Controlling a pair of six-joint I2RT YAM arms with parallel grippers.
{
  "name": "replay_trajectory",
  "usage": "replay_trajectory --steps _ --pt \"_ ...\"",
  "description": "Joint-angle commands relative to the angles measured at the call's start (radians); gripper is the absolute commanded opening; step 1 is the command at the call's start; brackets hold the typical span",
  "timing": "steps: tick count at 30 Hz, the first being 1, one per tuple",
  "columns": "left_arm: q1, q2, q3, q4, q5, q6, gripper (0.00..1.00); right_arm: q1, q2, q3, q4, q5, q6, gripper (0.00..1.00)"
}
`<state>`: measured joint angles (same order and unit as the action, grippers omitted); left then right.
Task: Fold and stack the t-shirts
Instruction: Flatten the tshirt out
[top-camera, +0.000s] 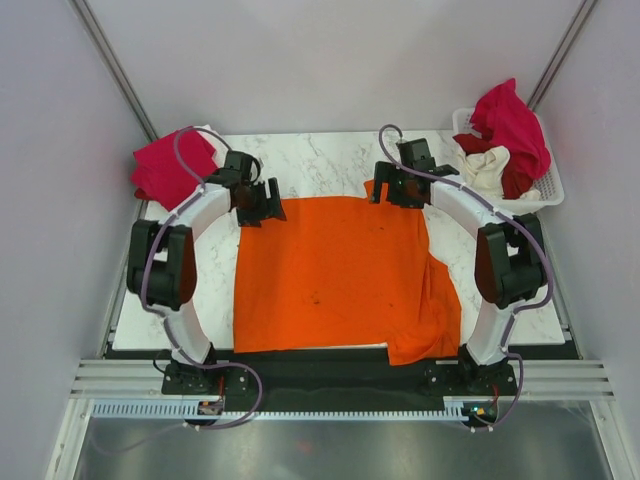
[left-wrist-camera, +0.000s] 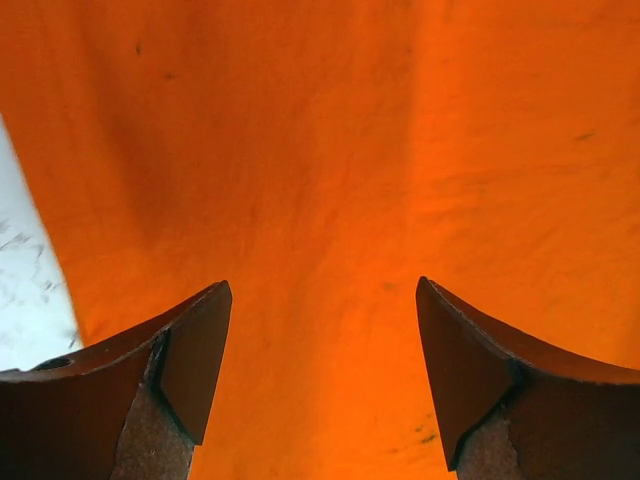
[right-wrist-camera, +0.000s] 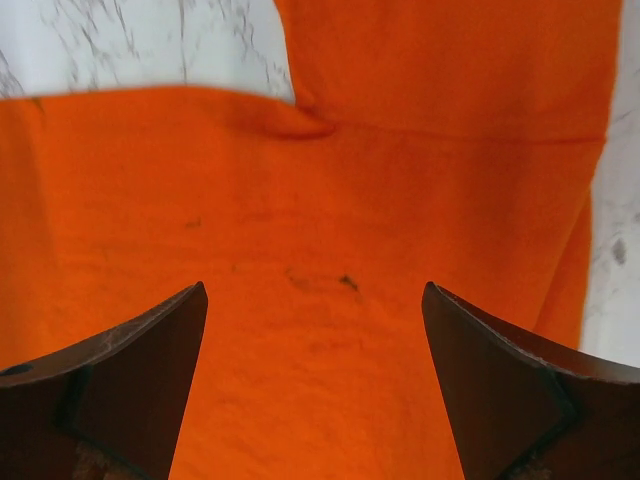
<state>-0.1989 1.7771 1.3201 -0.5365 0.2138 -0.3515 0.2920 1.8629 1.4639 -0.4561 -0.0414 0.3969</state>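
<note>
A bright orange t-shirt (top-camera: 335, 275) lies spread flat on the marble table, its right side rumpled near the front edge. Over its far left corner hovers my left gripper (top-camera: 262, 205), open, with only orange cloth (left-wrist-camera: 320, 200) below the jaws. My right gripper (top-camera: 398, 190) stands open above the far right corner, and the orange t-shirt (right-wrist-camera: 330, 260) with a few small dark marks fills the gap between its fingers. A folded crimson-pink t-shirt (top-camera: 170, 168) rests at the table's far left. More t-shirts, crimson-pink (top-camera: 512, 125), cream (top-camera: 485, 165) and dark red, are heaped in the basket.
The white slotted plastic basket (top-camera: 545, 195) sits at the far right corner of the table. Bare marble table (top-camera: 320, 160) shows beyond the orange shirt. Both arm bases are at the near edge, and plain walls close in on three sides.
</note>
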Motion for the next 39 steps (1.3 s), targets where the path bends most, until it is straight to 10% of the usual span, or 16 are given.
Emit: replay_trajectory --steps 1,18,39 --pt "-0.005 0.103 0.095 0.073 0.016 -0.044 0.81 0.013 -0.044 -0.036 0.054 -0.052 0.016 0.96" --pt "0.019 0.462 0.416 -0.206 -0.333 0.226 0.81 -0.043 -0.085 -0.114 0.065 0.015 -0.018 0.98" --pt "0.087 0.349 0.392 -0.232 -0.439 0.207 0.83 -0.123 0.057 -0.019 0.117 -0.077 0.005 0.97"
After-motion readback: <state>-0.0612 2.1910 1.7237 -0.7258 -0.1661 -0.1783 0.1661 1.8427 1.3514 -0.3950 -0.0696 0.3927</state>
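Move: The orange t-shirt's far-left corner lies about 8 cm ahead of the left hand, 9 cm to its left and 7 cm below; the crimson stack stands roughly 15 cm ahead and 26 cm left. From the right hand, the shirt's right edge is level with it, some 11 cm to the right and 8 cm down. The far-right sleeve is about 10 cm straight ahead, and the laundry basket 13 cm ahead and 36 cm right. Bring the open left gripper forward and down about 7 cm onto the shirt just inside its far edge, then press and drag the cloth some 10 cm left towards the crimson stack, rolling the hand's left side up about 25 degrees. Ease the open right gripper back and down 3 cm, then send it about 7 cm right towards the shirt's right edge, back slightly left at the end, hovering over the cloth. ##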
